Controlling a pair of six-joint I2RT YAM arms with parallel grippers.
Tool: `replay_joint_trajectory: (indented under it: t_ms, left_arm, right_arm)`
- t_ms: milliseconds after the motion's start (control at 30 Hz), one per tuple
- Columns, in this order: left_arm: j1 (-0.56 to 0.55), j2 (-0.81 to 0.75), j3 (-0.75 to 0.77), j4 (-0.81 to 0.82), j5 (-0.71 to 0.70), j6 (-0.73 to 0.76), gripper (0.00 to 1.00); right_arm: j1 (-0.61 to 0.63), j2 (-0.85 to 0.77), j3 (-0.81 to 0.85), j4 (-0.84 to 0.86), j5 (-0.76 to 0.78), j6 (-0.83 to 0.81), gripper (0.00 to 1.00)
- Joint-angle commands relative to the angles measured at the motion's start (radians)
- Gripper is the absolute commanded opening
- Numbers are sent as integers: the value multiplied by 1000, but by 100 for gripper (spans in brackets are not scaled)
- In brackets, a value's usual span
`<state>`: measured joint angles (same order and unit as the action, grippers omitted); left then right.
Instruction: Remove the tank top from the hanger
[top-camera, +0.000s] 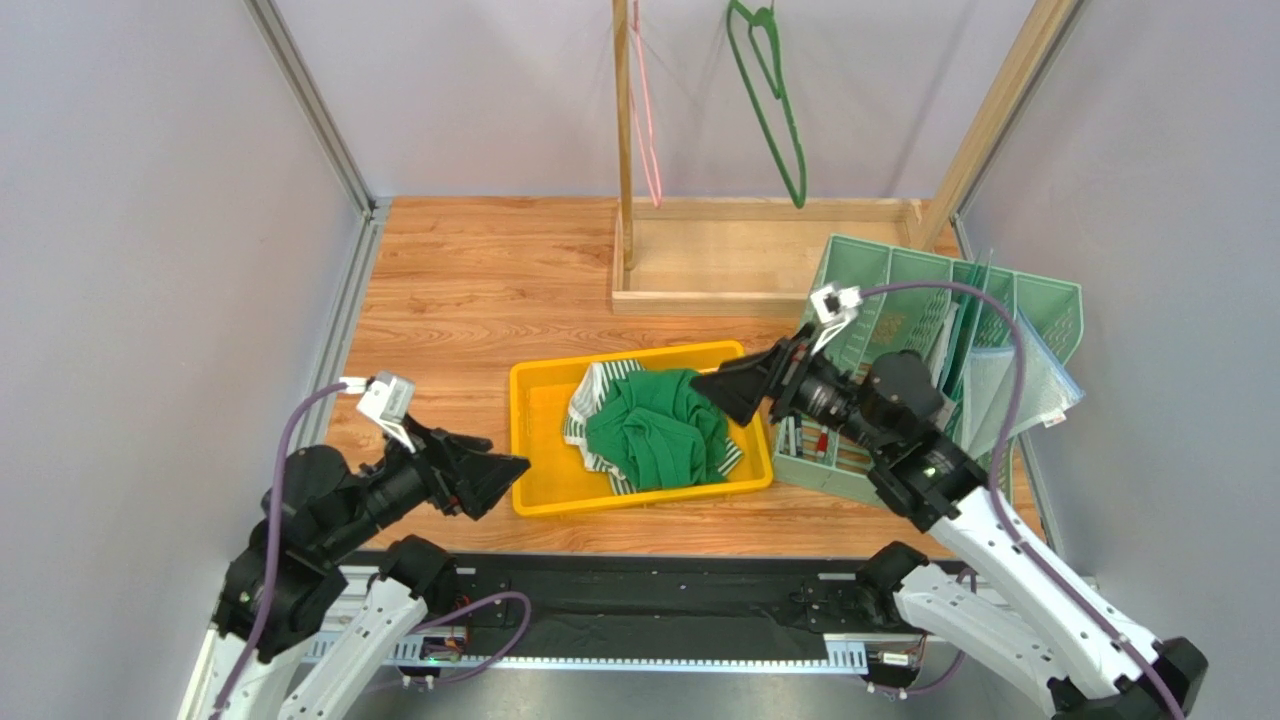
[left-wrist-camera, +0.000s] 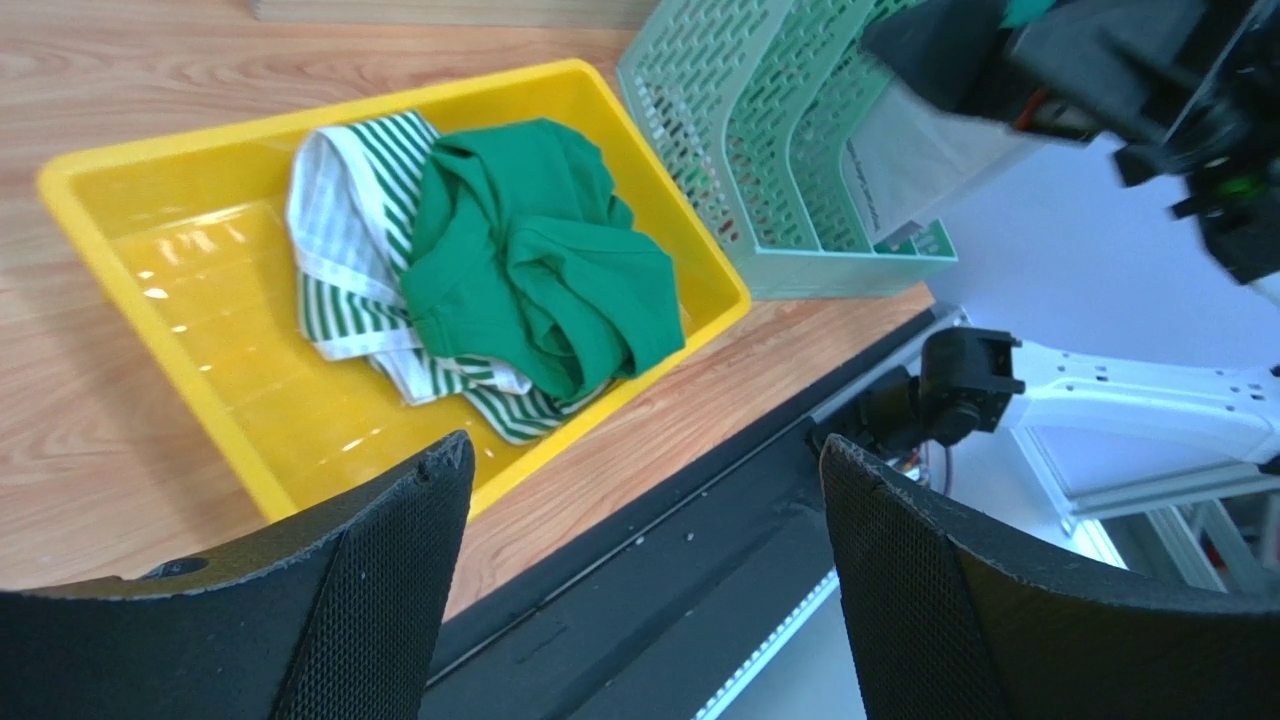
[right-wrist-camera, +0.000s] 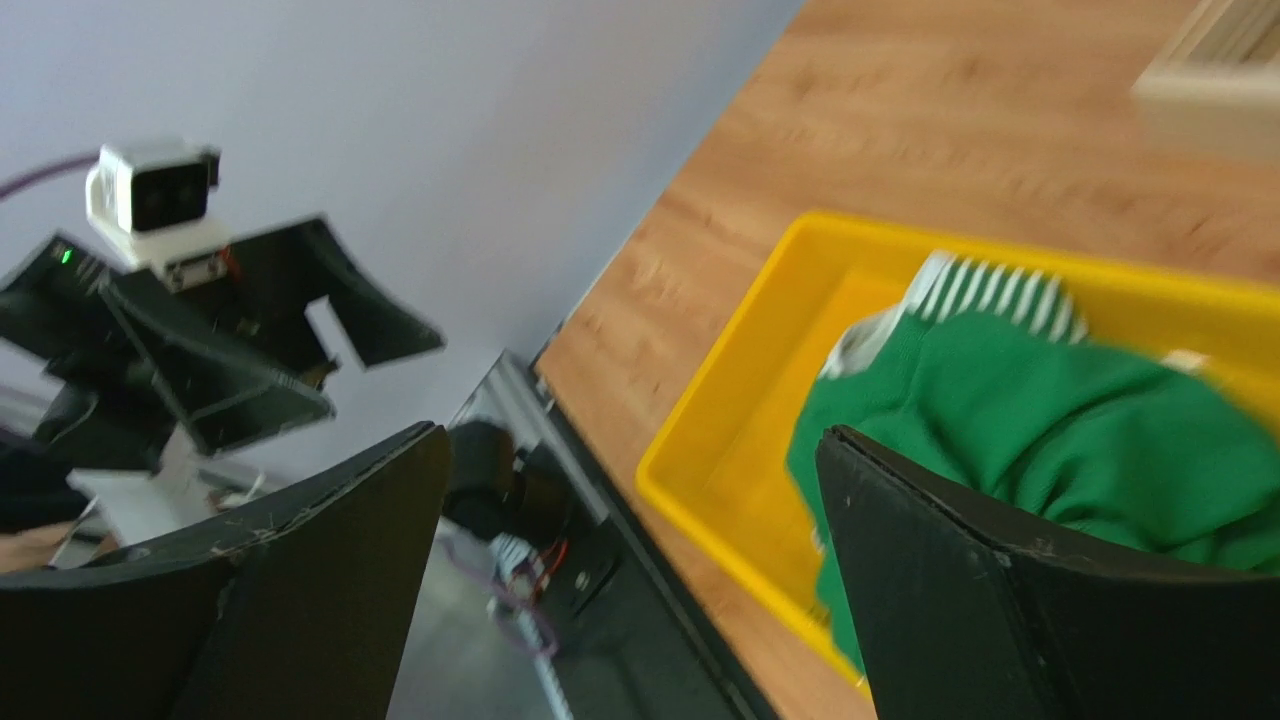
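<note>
The green tank top (top-camera: 657, 431) lies crumpled in the yellow tray (top-camera: 544, 435), on top of a green-and-white striped garment (top-camera: 592, 396). It shows again in the left wrist view (left-wrist-camera: 526, 263) and the right wrist view (right-wrist-camera: 1052, 428). A bare green hanger (top-camera: 775, 98) hangs from the wooden rack at the back. My right gripper (top-camera: 718, 393) (right-wrist-camera: 631, 435) hovers open over the tray's right side, nothing between its fingers. At the tray's near left corner my left gripper (top-camera: 499, 462) (left-wrist-camera: 643, 447) is open and holds nothing.
A pink hanger (top-camera: 646, 113) hangs beside the rack's post, whose wooden base (top-camera: 751, 282) sits behind the tray. A pale green slotted basket (top-camera: 939, 338) with plastic sleeves and pens stands right of the tray. A black rail (top-camera: 646, 608) runs along the near edge.
</note>
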<state>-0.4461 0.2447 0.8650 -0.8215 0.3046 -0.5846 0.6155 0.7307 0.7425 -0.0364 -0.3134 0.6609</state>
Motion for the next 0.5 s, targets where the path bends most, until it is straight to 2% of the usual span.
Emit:
replay_joint_trajectory:
  t_ms: [0, 100, 133, 233, 267, 367, 400, 467]
  left_arm:
    - [0, -1, -125, 237, 123, -90, 89]
    - [1, -62, -236, 324, 162, -144, 89]
    - [0, -85, -295, 361, 165, -173, 89]
    - [0, -197, -412, 406, 156, -237, 89]
    - [0, -270, -441, 415, 156, -254, 89]
    - [1, -367, -552, 461, 165, -320, 89]
    - [0, -349, -564, 470, 175, -322, 89]
    - [0, -355, -627, 536, 192, -340, 88]
  right_arm:
    - [38, -8, -139, 234, -244, 177, 100]
    - [52, -103, -332, 362, -172, 169, 100]
    - [52, -147, -453, 406, -155, 178, 100]
    - [53, -331, -587, 449, -63, 198, 100]
    - [55, -443, -664, 446, -41, 206, 100]
    - [53, -638, -791, 322, 72, 218, 100]
    - [53, -781, -813, 212, 126, 221, 100]
    - [59, -759, -825, 156, 161, 185, 100]
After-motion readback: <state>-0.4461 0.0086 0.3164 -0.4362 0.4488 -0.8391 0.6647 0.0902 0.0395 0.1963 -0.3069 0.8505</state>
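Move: The green tank top lies crumpled in the yellow tray, roughly 2 cm ahead of the right hand, 5 cm to its left and 28 cm below. The tray's middle is 8 cm left and 2 cm ahead; the emptied green hanger hangs some 24 cm ahead, 8 cm right and 10 cm higher, and the green rack stands about 29 cm right, 7 cm ahead. From the left hand the green tank top is about 12 cm ahead, 16 cm right, 26 cm below. Clear of everything, the right hand drops some 13 cm and draws back about 6 cm towards the tray's near right corner, swaying slightly left, then right, and lifting a touch at the end. The left hand sinks about 10 cm and slides 4 cm right towards the tray's near edge, its left side rolling down about 15 degrees. Both grippers stay open. ##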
